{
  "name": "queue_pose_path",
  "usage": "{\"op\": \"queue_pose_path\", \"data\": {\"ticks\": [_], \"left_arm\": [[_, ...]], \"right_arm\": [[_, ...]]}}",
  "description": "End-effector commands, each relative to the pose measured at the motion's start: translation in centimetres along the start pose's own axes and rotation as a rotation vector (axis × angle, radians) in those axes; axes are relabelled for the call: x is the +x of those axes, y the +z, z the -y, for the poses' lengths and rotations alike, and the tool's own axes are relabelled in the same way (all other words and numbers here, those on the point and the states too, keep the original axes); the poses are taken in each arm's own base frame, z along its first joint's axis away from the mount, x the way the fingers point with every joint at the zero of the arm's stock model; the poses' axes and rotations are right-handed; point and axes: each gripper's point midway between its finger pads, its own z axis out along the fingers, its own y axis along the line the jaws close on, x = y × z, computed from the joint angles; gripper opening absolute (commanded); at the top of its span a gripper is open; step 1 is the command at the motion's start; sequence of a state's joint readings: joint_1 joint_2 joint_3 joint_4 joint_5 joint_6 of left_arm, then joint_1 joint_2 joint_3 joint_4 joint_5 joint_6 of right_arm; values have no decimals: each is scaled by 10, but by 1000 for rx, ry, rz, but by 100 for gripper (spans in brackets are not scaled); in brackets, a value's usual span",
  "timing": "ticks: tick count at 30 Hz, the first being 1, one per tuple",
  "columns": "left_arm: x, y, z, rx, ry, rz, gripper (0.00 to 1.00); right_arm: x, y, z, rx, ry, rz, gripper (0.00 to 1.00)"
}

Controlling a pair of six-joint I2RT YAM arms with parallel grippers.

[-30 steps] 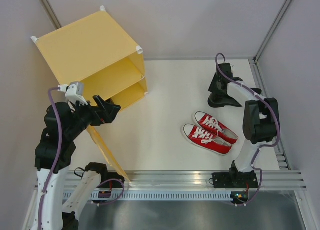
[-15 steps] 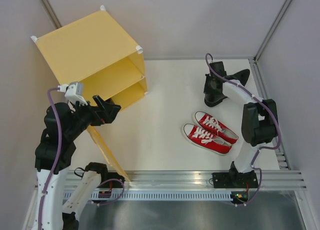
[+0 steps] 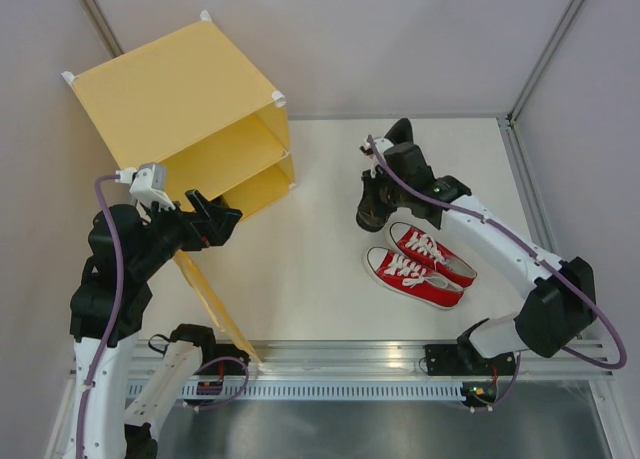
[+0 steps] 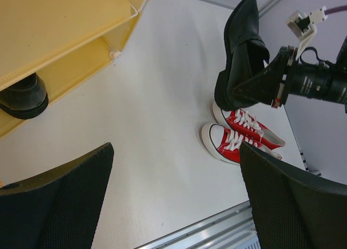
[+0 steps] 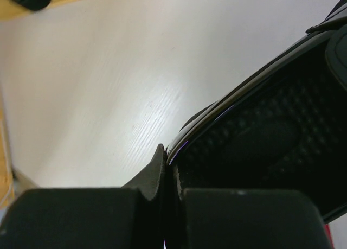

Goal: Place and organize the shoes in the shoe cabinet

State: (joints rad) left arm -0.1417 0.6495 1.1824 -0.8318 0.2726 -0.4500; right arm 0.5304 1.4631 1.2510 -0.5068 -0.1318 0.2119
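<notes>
My right gripper (image 5: 172,173) is shut on the side wall of a glossy black loafer (image 5: 260,146) and holds it above the white table. From above, that loafer (image 3: 372,211) hangs under the right gripper (image 3: 385,174), just behind the pair of red sneakers (image 3: 420,264). The other black loafer (image 4: 21,97) stands on the lower shelf of the yellow shoe cabinet (image 3: 170,79). By the cabinet's open front, my left gripper (image 4: 173,205) is open with nothing between its fingers (image 4: 59,200).
The cabinet's door panel (image 3: 205,294) hangs open down towards the near rail, beside the left arm. An aluminium rail (image 3: 400,354) runs along the near table edge. Grey walls close in the back and both sides.
The right arm has swung from the back right towards the table's middle, carrying the black loafer up and leftwards. The left arm has not moved.
</notes>
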Motion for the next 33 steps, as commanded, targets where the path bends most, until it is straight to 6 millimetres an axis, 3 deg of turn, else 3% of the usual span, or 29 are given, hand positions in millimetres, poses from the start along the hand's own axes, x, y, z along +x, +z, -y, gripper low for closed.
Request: {"op": "queue_pose_path", "data": {"ticks": [1,6,9,12,15,24,33], "left_arm": [[0,-1,-2,-16,-8,-9,100],[0,-3,0,-9,-6,-5,100],[1,-3,-1,-13,-7,-5,100],[1,-4,-1,-9,-6,-5,100],[0,-5,0,-8,0,1,100],[0,-6,2,-1,-1,-1,100],[3,-9,3,7,-10,-3,100]], "right_arm": [[19,-23,-49,-193,-130,-15,1],[78,-42,-106,-358,-317,-161,1],[109,-46,-130,-444,-451,-246,1],[127,-42,-146,-496,-562,-289,1],[133,-34,-161,-561,-650,-300,1],[112,22,-191,-667,-871,-286,1],[82,99,-207,-600,-934,-262,1]]}}
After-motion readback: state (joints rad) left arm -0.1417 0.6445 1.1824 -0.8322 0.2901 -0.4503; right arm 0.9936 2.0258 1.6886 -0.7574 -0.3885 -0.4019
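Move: The right hand already holds the black shoe by its rim, toe pointing outward, and is taking it to the lower compartment, whose mouth lies about 24 cm to its left, 2 cm farther out and 11 cm below. The first black shoe sits inside, roughly 33 cm left and 6 cm ahead. The red sneakers lie some 14 cm back, 14 cm right and 15 cm below. From the idle left hand, that mouth is about 15 cm straight ahead and 27 cm below. Keeping its pinch on the black shoe's rim, the right hand sweeps fast back about 20 cm while easing left and starting to sink, turning counter-clockwise as it goes so that the toe comes round towards the cabinet. It then reverses to drive left and forward, some 10 cm left and 8 cm forward, towards the mouth of the lower compartment, ending about 10 cm lower and turned roughly 60 degrees in all, with the fingers still shut. ##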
